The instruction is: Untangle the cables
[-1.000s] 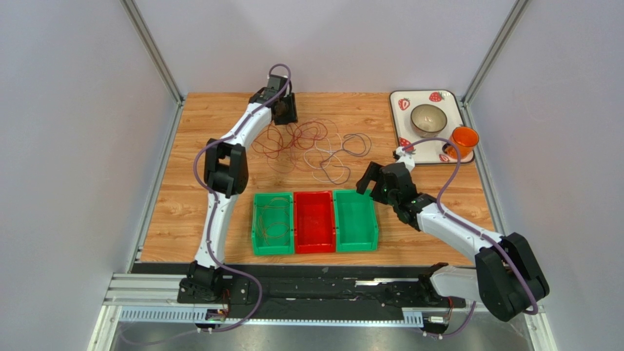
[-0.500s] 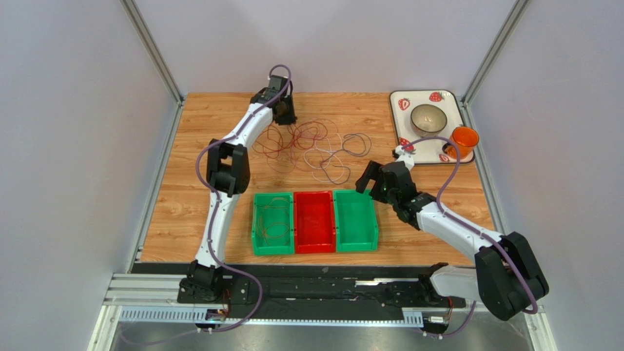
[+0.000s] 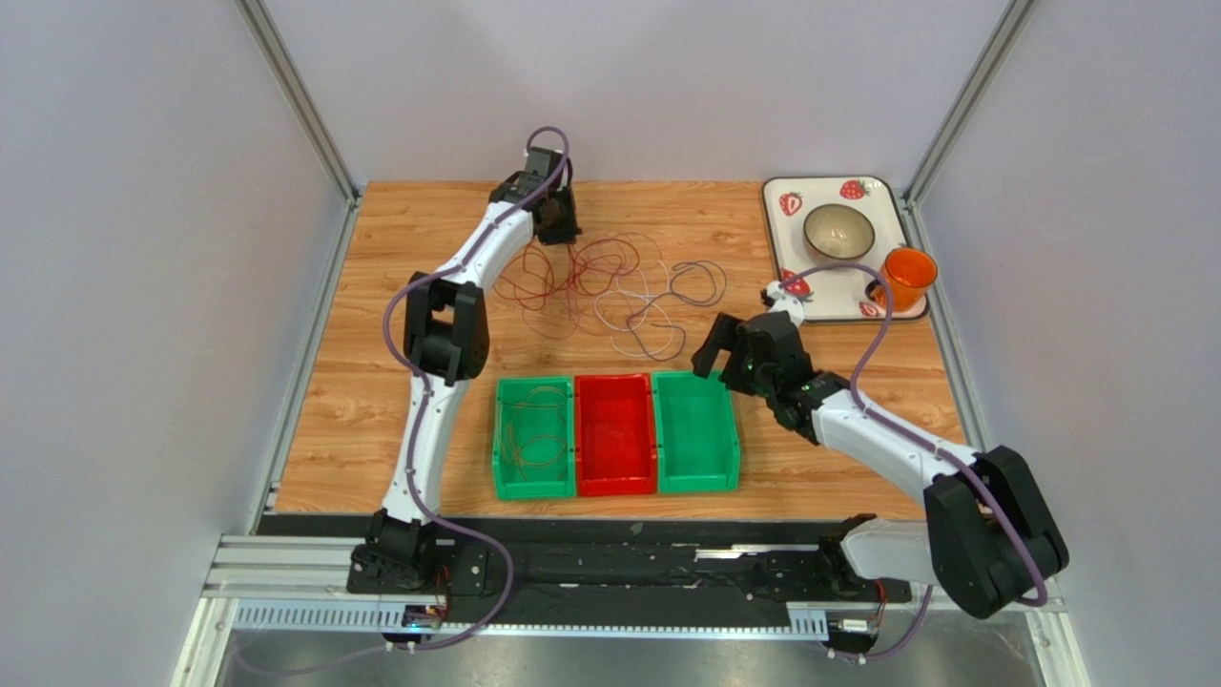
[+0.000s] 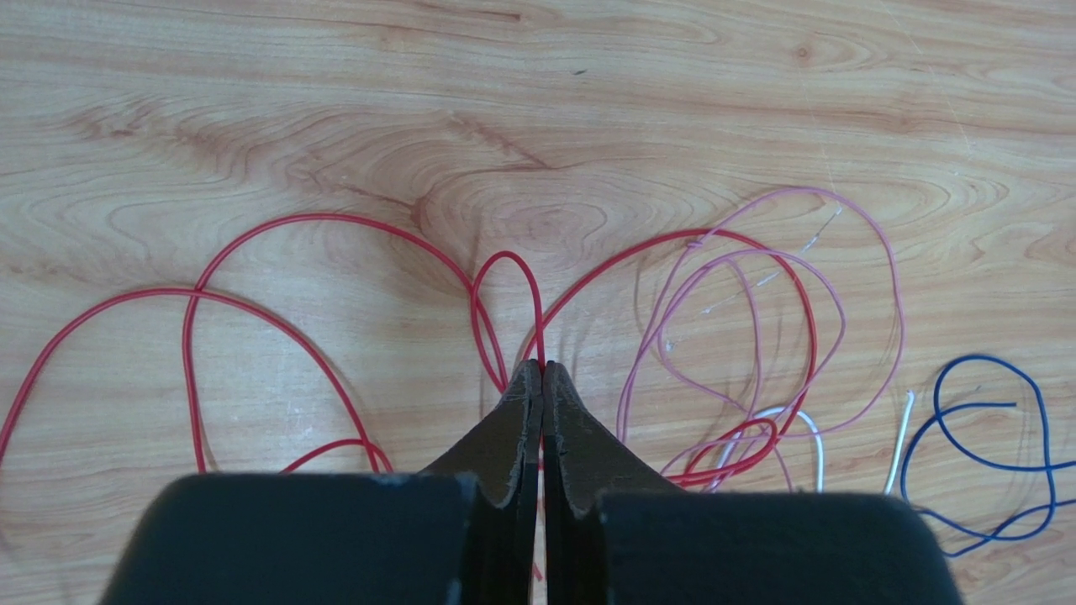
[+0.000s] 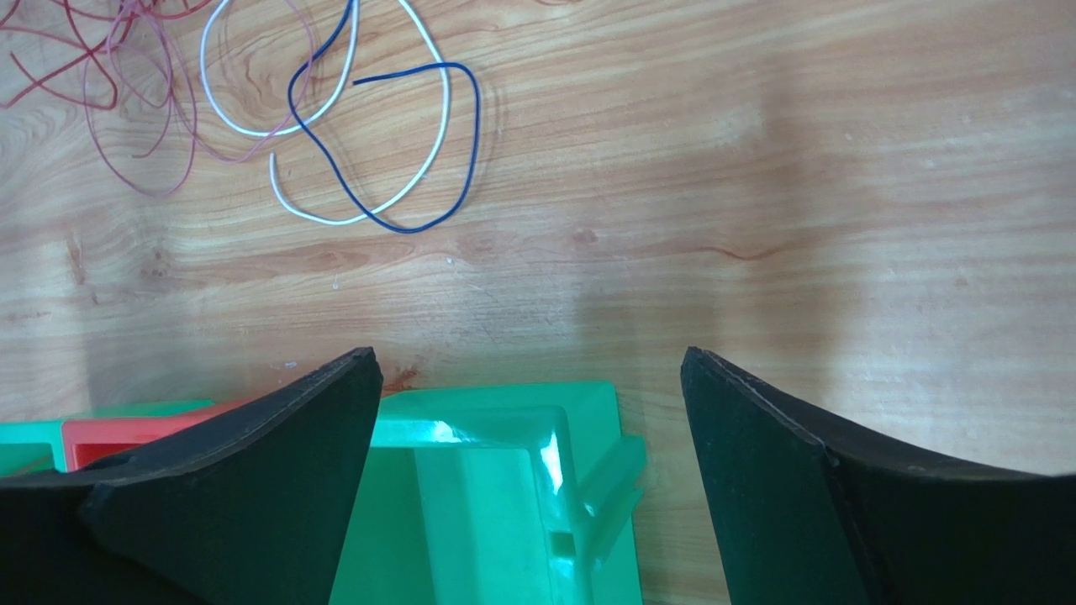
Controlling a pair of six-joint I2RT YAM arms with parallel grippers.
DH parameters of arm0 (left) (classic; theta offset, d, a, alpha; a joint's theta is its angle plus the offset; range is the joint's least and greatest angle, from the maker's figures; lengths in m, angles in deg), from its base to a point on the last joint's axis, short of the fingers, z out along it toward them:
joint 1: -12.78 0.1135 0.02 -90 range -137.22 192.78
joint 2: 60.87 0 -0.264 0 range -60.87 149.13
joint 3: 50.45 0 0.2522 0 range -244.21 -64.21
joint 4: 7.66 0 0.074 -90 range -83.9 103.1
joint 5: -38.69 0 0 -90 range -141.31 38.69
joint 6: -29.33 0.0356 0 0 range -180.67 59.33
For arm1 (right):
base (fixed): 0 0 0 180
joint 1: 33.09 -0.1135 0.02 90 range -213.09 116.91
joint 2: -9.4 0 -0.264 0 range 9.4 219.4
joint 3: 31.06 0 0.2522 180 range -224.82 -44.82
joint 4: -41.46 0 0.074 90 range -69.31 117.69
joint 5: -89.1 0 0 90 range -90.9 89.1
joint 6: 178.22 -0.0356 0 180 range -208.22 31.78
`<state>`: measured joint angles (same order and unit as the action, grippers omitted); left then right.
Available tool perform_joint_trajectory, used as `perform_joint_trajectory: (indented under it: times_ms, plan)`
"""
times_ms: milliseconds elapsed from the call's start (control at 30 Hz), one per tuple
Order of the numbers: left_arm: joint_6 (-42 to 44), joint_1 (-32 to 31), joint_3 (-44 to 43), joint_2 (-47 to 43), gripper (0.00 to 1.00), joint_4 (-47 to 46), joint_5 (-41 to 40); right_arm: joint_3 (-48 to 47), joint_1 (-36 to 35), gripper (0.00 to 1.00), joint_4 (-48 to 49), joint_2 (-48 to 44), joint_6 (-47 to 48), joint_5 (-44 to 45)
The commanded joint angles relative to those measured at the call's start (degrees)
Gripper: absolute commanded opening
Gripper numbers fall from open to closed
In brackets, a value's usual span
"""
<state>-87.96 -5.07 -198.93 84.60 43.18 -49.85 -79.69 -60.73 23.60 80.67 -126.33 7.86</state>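
Observation:
The cables [image 3: 609, 279] lie as a loose tangle of red, pink, white and dark loops on the far middle of the wooden table. My left gripper [image 3: 562, 229] is at the tangle's far-left edge, its tips down on the wood. In the left wrist view the left gripper [image 4: 542, 367] is shut on a red cable [image 4: 316, 221] whose loops fan out from the tips. Pink loops [image 4: 859, 227] and a blue cable [image 4: 998, 366] lie to the right. My right gripper [image 3: 724, 351] hangs open over the right green bin's [image 5: 505, 416] far corner with nothing between its fingers [image 5: 531, 359].
Three bins stand side by side near the front: a green one [image 3: 500, 430] holding a thin coil, a red one [image 3: 615, 384] and the right green one [image 3: 734, 430]. A strawberry tray [image 3: 781, 229] with a bowl [image 3: 839, 232] and an orange cup [image 3: 907, 272] sits far right.
My left gripper has closed from open to shut on the red cable at the tangle's edge. The right arm has crept slightly farther from the base, its gripper staying open.

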Motion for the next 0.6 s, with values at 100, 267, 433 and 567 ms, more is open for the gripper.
perform_joint_trajectory:
  times_ms: [100,267,433,567]
  plan:
    - [0.22,0.53,6.73,-6.15,0.0,-6.14,2.85,-12.91,0.39,0.94,0.67,8.44,6.99,0.03]
    - [0.66,0.53,8.77,-7.3,0.0,-6.76,2.59,-26.72,0.57,0.93,-1.34,24.25,7.35,1.88]
    - [0.57,0.53,8.77,-7.39,0.0,-6.85,2.94,-36.13,0.57,0.91,-2.76,33.31,8.22,4.16]
    - [0.57,0.53,9.03,-7.92,0.0,-6.93,2.68,-41.22,0.92,0.91,-6.09,37.89,7.61,6.71]
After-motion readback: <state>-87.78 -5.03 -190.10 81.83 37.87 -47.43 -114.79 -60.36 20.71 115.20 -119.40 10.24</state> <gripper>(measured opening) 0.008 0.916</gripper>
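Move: The blue cable's middle lies about 14 cm ahead of the open right hand, 8 cm to its left and roughly 6 cm below. The white cable, crossing it, lies equally far ahead and about 12 cm to the left; the right green bin's middle is some 9 cm back and 4 cm left. The left hand already pinches a red cable, whose tangle centres about 4 cm back and 4 cm below it, straight in line; the pink cable is level with it, 9 cm right. The blue and white cables are approached by the right hand, which sweeps forward about 14 cm and left 5 cm, arching up some 2 cm on the way and sinking back to its starting height, fingers wide open, touching nothing. The red cable stays pinched in the shut left fingers, which dip about 2.5 cm while drawing back 1.5 cm, then rise again by 1 cm. ##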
